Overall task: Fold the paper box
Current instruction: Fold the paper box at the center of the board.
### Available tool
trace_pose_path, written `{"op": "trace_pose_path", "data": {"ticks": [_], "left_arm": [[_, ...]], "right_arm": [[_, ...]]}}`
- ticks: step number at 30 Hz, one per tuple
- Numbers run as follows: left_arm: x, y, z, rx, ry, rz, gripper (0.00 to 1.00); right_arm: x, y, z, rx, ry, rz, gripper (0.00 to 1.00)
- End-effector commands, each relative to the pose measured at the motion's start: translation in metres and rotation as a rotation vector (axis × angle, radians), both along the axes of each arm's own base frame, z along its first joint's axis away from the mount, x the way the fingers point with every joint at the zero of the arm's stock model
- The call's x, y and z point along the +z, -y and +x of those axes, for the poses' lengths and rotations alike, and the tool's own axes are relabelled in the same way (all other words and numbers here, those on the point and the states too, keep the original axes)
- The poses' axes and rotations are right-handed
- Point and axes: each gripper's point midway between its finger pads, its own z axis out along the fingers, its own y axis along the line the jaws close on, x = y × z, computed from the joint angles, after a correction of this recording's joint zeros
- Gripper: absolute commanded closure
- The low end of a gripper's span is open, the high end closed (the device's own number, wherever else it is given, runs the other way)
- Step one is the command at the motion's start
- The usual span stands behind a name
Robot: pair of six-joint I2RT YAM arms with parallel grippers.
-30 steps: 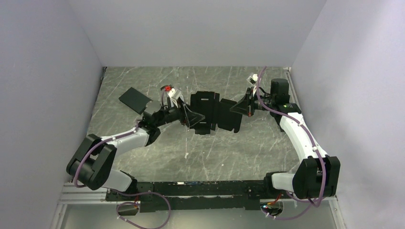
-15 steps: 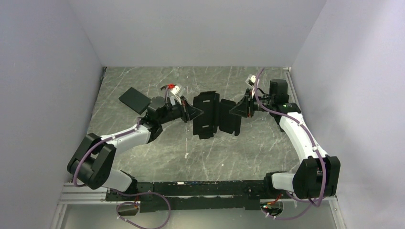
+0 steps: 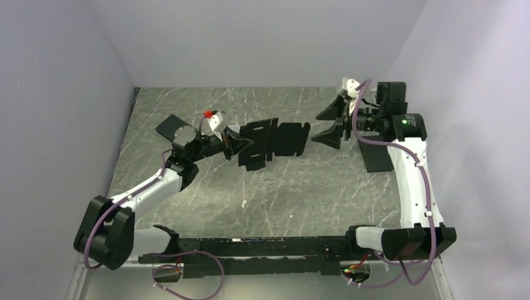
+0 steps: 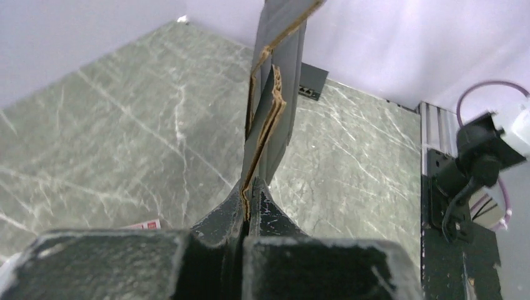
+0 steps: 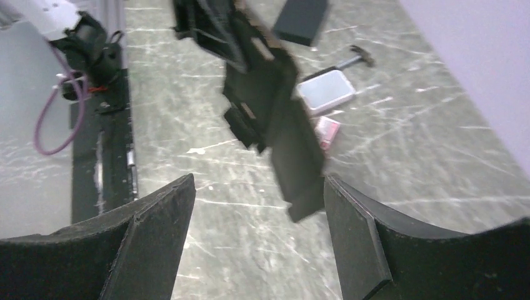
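Observation:
The paper box point(image 3: 275, 141) is a flat black die-cut sheet with flaps, held off the table and tilted. My left gripper point(image 3: 240, 145) is shut on its left edge. In the left wrist view the box point(image 4: 275, 94) rises edge-on from between the closed jaws of the left gripper point(image 4: 250, 194), its brown cut edge showing. My right gripper point(image 3: 322, 125) hangs open just right of the box's right edge, not touching it. In the right wrist view the box point(image 5: 269, 106) hangs blurred ahead of the right gripper point(image 5: 259, 181), whose wide-apart fingers hold nothing.
One plain black slab point(image 3: 172, 127) lies at the back left behind the left arm, another point(image 3: 377, 156) on the right under the right arm. A silver-grey case point(image 5: 326, 90), a small red packet point(image 5: 327, 131) and a small tool point(image 5: 357, 56) lie beyond the box. White walls enclose three sides.
My left gripper closed on the box's left edge and drew it left and up, tilting it. My right gripper let go, opened and pulled back to the right and higher.

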Motion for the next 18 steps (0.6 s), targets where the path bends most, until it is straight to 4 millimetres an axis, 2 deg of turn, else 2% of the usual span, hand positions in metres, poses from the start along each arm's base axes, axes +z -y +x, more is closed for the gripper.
{"op": "trace_pose_path", "data": {"ticks": [1, 3, 6, 8, 10, 11, 15, 18], "left_arm": [[0.029, 0.0, -0.033, -0.154, 0.255, 0.061, 1.0], [0.035, -0.002, -0.044, -0.198, 0.307, 0.096, 1.0], [0.045, -0.003, -0.059, -0.264, 0.337, 0.115, 1.0], [0.05, -0.003, -0.067, -0.299, 0.352, 0.111, 1.0], [0.054, -0.002, -0.073, -0.323, 0.358, 0.099, 1.0], [0.055, -0.002, -0.074, -0.324, 0.358, 0.094, 1.0], [0.059, -0.001, -0.073, -0.321, 0.344, 0.059, 1.0], [0.06, 0.001, -0.07, -0.309, 0.323, 0.033, 1.0]], "right_arm": [[0.022, 0.03, 0.022, -0.133, 0.074, -0.017, 0.21], [0.02, 0.045, 0.046, -0.217, 0.084, -0.03, 0.22], [0.009, 0.055, 0.074, -0.263, 0.139, -0.069, 0.25], [-0.002, 0.052, 0.085, -0.242, 0.146, -0.084, 0.27], [-0.016, 0.039, 0.088, -0.19, 0.157, -0.134, 0.29], [-0.024, 0.028, 0.083, -0.137, 0.162, -0.159, 0.3], [-0.051, -0.023, 0.041, 0.103, 0.188, -0.182, 0.27], [-0.05, -0.04, 0.014, 0.219, 0.183, -0.112, 0.24]]}}
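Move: The left hand already pinches the black paper box by its left edge; the box's free right-hand panel lies some 14 cm to that hand's right, about level with it in reach and height. From the open right hand the same panel is about 8 cm left, 1 cm ahead and 10 cm lower, the larger box panel some 18 cm left at similar reach and height. Far below the left hand stand the white tray, 14 cm ahead and 6 cm left, and the red carton, 12 cm ahead and 2 cm right. Keeping its pinch on the box's left edge, the left hand draws the box back about 6.5 cm and up 4 cm, turning it clockwise and tipping its far edge up, some 15 degrees each. The right hand, fingers staying open, arcs forward and right past the panel's outer end, then swings left, down and partly back to come in close on the panel's far side, its fingers tipping down about 10 degrees. ##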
